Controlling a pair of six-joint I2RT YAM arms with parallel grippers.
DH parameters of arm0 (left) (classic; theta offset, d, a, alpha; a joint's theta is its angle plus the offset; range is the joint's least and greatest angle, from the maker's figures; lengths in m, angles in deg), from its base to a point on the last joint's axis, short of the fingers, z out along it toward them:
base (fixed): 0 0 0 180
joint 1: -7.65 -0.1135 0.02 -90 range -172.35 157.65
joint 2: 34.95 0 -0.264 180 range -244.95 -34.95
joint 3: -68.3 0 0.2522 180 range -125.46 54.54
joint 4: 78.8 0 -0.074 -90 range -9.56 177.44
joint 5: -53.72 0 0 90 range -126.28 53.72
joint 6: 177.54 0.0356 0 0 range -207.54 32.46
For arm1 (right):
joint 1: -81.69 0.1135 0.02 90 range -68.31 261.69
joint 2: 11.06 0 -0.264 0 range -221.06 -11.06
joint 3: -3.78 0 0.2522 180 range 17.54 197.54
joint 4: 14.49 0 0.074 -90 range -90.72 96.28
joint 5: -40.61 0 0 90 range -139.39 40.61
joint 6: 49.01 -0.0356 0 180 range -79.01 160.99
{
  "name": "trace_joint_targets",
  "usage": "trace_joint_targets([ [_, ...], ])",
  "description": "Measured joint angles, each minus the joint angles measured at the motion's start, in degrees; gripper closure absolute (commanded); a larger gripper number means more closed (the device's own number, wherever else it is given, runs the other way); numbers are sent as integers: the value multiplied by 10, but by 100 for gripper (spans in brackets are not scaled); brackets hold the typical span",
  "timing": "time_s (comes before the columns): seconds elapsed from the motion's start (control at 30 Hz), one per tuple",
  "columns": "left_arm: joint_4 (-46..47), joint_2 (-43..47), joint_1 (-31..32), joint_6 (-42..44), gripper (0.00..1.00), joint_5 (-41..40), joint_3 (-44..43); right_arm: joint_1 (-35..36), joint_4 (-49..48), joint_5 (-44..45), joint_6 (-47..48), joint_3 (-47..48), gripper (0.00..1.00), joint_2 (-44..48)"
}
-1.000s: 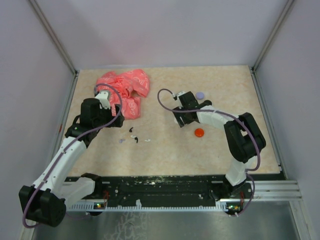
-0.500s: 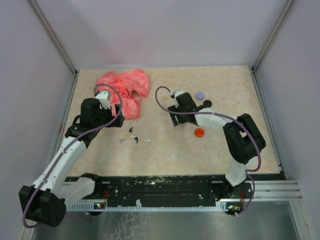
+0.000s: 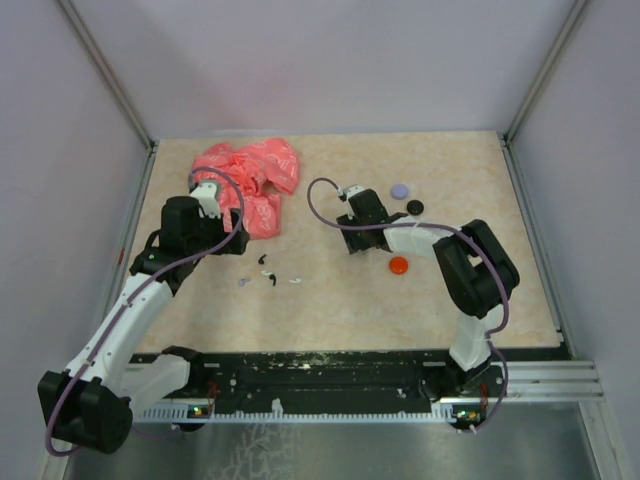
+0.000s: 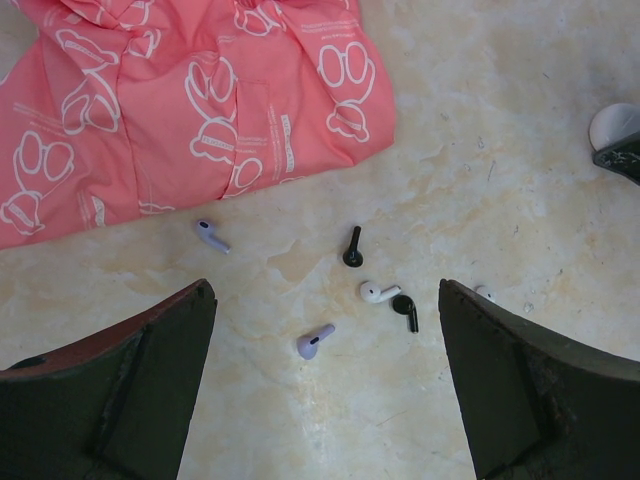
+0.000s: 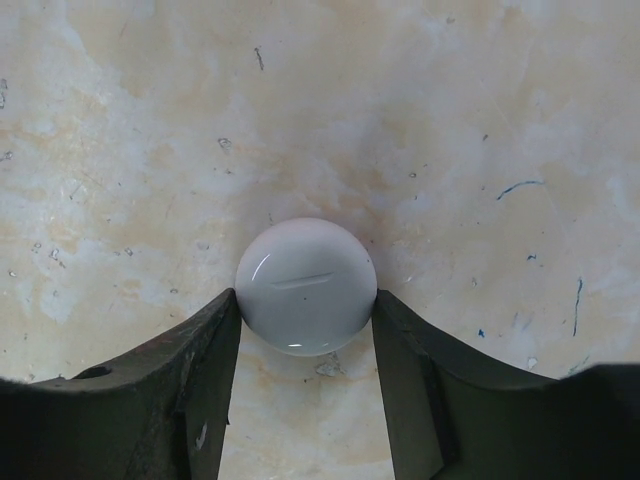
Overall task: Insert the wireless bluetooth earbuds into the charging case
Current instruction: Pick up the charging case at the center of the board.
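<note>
Several earbuds (image 3: 270, 272) lie scattered left of centre: pale purple ones (image 4: 314, 341) (image 4: 210, 235), black ones (image 4: 352, 248) (image 4: 406, 312) and white ones (image 4: 378, 292). My left gripper (image 4: 325, 292) hovers open above them, holding nothing; from above the left gripper (image 3: 233, 243) sits just left of the cluster. A white round charging case (image 5: 305, 285) rests on the table. My right gripper (image 5: 305, 300) has both fingers pressed against its sides. From above, the right gripper (image 3: 352, 243) hides that case.
A crumpled pink cloth lies at the back left, close to the earbuds. Round discs sit near the right arm: purple (image 3: 401, 190), black (image 3: 414, 207) and red (image 3: 399, 265). Walls enclose the table on three sides.
My right gripper has shifted left, uncovering the black disc, and its jaws have closed in onto the white case. The left arm has stayed still.
</note>
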Motion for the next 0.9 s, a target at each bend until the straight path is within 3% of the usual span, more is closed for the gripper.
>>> trace_joint_targets([
  [0.13,1,0,0,-1,4,9,0,0,-5,-1,1,0,57,-1],
  [0.4,18,0,-1,-37,4,84,0,13,-31,-5,6,-31,60,20],
  [0.9,125,-4,2,-204,9,276,0,125,-165,1,23,-149,62,247],
])
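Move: The white charging case sits right between the right hand's fingers, level with them on the board. From that hand the red case is about 11 cm right and 6 cm back, the black case some 15 cm right and 8 ahead, the purple case 11 right and 12 ahead, and the lone white earbud 14 left and 10 back. For the left hand, the white case lies roughly 28 cm right, 6 ahead and 16 below. The right hand firms its pinch on the sides of the white charging case and, after a brief pause, lifts it some 12 cm while drawing back and left about 6 cm each, fingers tipping up and the hand turning counter-clockwise. The left hand, empty and open, swings right towards the case by about 9 cm, rising too, rolling some 30 degrees so its left side dips and turning clockwise. ##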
